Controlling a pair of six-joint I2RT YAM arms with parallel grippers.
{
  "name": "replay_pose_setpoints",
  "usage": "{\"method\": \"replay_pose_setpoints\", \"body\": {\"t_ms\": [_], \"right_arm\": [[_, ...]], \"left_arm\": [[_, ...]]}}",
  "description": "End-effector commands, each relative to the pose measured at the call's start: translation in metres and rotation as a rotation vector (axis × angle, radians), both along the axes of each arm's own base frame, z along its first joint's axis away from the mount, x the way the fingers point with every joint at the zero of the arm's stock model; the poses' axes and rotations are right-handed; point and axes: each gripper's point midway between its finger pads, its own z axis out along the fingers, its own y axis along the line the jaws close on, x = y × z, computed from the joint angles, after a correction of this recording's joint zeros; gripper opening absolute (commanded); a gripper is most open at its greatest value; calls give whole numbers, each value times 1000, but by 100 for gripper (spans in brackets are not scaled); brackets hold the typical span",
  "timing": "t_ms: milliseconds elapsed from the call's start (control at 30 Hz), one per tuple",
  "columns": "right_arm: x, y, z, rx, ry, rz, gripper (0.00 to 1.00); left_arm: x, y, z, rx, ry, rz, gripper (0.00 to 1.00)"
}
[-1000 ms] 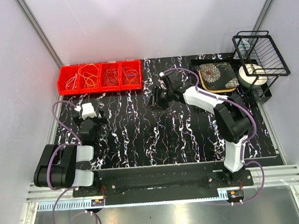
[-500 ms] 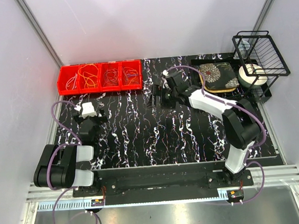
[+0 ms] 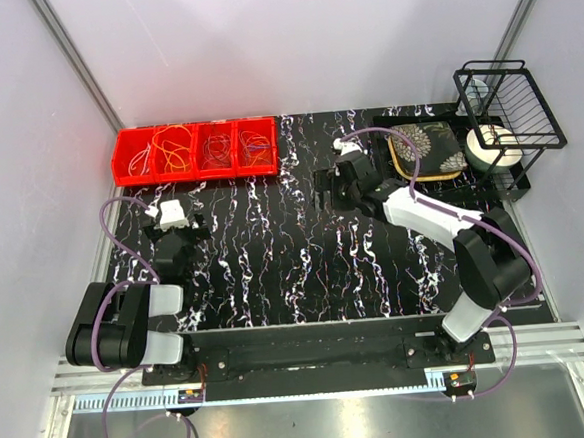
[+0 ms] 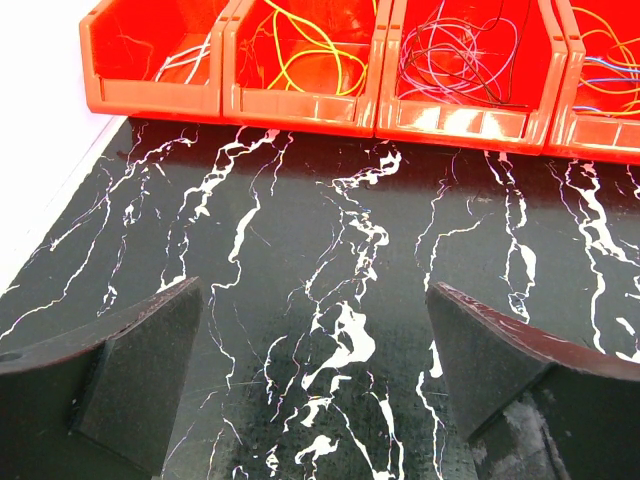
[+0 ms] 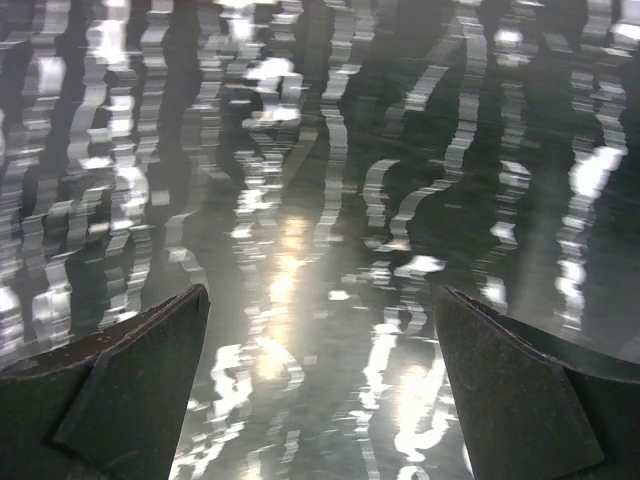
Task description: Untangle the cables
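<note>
The cables lie as loose loops in a row of red bins point(image 3: 195, 151) at the table's back left. In the left wrist view a white cable point(image 4: 180, 65), a yellow cable point(image 4: 312, 52) and a thin purple and dark tangle point(image 4: 460, 58) each sit in their own bin, and orange and blue wires point(image 4: 610, 55) fill the rightmost. My left gripper point(image 3: 177, 225) point(image 4: 314, 300) is open and empty over the marbled mat, short of the bins. My right gripper point(image 3: 322, 190) point(image 5: 320, 300) points left at mid-table, open with only the mat between its fingers.
A black mat with white veins point(image 3: 275, 260) covers the table. At the back right are a floral pad point(image 3: 425, 147), a black wire rack point(image 3: 509, 99) and a white round object point(image 3: 492, 148) under it. Grey walls close in both sides.
The right gripper has drawn back to the right, away from the bins, and its elbow has swung right. The left arm has not moved.
</note>
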Motion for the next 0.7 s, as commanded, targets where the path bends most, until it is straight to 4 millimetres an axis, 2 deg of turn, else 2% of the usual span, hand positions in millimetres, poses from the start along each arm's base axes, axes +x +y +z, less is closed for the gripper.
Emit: {"method": "replay_pose_setpoints", "body": {"t_ms": [0,33,67,100,167,300,367,500,667], "right_arm": [[11,-51,8,-122,-80,-148,100],[12,-63,12,-133,-96,-193,100],[19,-85,31,-145,-168,-289,100],[15,-98,27,-177,-185,-310,100],[17,-118,41,-205,-325,-365,100],[14,-158,53,-394,-527,-395,100],[11,-168,61,-398,-575,-408,100],[8,-208,58,-392,-583,-478,99],[-1,-230,49,-331,-635,-489,100]], "left_arm": [[9,-2,25,4,-93,-11,99],[9,-2,25,4,-93,-11,99],[9,-1,26,4,-95,-8,99],[9,-2,26,4,-96,-11,99],[9,-2,25,4,-93,-11,99],[9,-1,25,4,-93,-10,99],[9,-1,25,4,-93,-10,99],[9,-2,26,2,-93,-11,99],[9,-2,26,3,-93,-11,99]]}}
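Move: The flowered pad in the black rack, beside the clear table the right hand heads for, lies some 25 cm to its right, about 9 cm ahead and roughly 8 cm lower. The white bowl beyond it is about 42 cm right and 9 cm ahead; the nearest red bin, with cables inside, is 16 cm left and 12 cm ahead. From the left hand the pad is about 60 cm right and 14 cm ahead. With nothing in its wide-open fingers, the right hand sweeps fast to the right over the bare table, about 22 cm, away from the red bins and towards the near side of the rack with the flowered pad, dipping slightly first and ending a couple of centimetres higher. On the way the wrist turns some 25 degrees clockwise, rolls its left side down and tips the fingers up from their downward slant until they point nearly straight forward, touching nothing. ##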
